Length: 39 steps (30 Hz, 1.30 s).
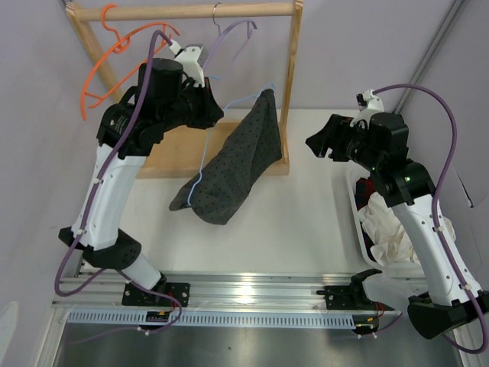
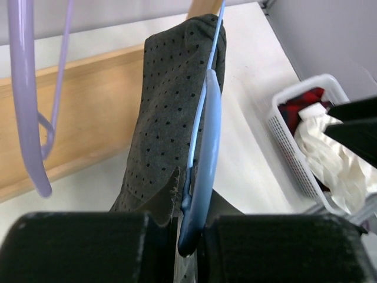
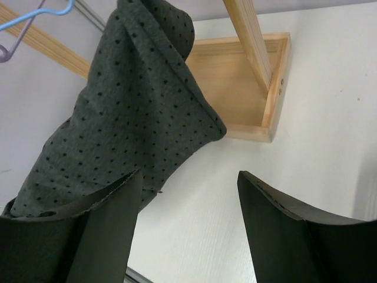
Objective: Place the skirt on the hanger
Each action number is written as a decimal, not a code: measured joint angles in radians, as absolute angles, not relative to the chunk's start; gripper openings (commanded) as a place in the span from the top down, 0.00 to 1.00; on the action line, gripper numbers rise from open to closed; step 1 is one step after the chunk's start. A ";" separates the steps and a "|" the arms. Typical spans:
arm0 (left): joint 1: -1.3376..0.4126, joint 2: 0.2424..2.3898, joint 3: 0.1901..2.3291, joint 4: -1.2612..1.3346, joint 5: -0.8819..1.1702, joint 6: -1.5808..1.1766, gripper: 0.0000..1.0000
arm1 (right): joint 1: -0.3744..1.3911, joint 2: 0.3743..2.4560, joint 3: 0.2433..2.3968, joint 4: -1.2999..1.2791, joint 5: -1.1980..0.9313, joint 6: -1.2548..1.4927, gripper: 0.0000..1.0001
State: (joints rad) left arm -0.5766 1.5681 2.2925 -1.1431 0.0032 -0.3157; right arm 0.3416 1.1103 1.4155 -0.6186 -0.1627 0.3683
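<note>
The dark grey dotted skirt [image 1: 237,164] hangs draped over the thin light-blue hanger [image 1: 205,157], its lower end hanging in the air above the white table. My left gripper [image 1: 216,115] is shut on the hanger's wire. In the left wrist view the blue hanger [image 2: 209,135] runs up from between the fingers of the gripper [image 2: 191,236], with the skirt [image 2: 162,118] folded over it. My right gripper [image 1: 317,141] stands open to the right of the skirt, apart from it. In the right wrist view the skirt [image 3: 129,118] hangs just beyond the left finger, and nothing lies within the gripper [image 3: 188,183].
A wooden rack [image 1: 290,76] stands at the back with an orange hanger [image 1: 103,69] and a purple hanger [image 1: 229,34] on its rail. At the right edge, a white basket [image 1: 359,222] holds a white cloth [image 1: 390,229] and a dark red cloth [image 1: 367,187].
</note>
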 measured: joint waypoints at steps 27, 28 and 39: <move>-0.633 1.848 2.411 -0.679 -0.249 -0.242 1.00 | 0.421 1.171 1.487 -0.546 -0.194 0.369 0.32; -0.633 1.855 2.411 -0.670 -0.250 -0.237 1.00 | 0.442 1.182 1.487 -0.526 -0.193 0.368 0.32; -0.633 1.867 2.411 -0.650 -0.269 -0.235 1.00 | 0.745 1.428 1.541 -0.260 -0.083 0.358 0.33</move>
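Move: The blue hanger, with the skirt on it, is already in my left fingers; the free stretch of rod between purple hanger and right post is roughly 24 cm ahead, 8 right and 8 above. The purple hanger's middle is about 17 cm straight ahead, a little lower; the right post is some 24 ahead and 16 right. From my empty right hand the skirt's middle is about 19 cm left, 3 ahead and 7 below. I keep the blue hanger pinched in my left hand and carry it about 13 cm forward towards the rod, veering some 6 cm right and ending slightly higher, fingers tipping up about 20 degrees. My right hand, open throughout, first lifts a little, then late on sweeps quickly some 18 cm left to the hanging skirt, turning counter-clockwise; whether it touches the cloth can't be seen. ##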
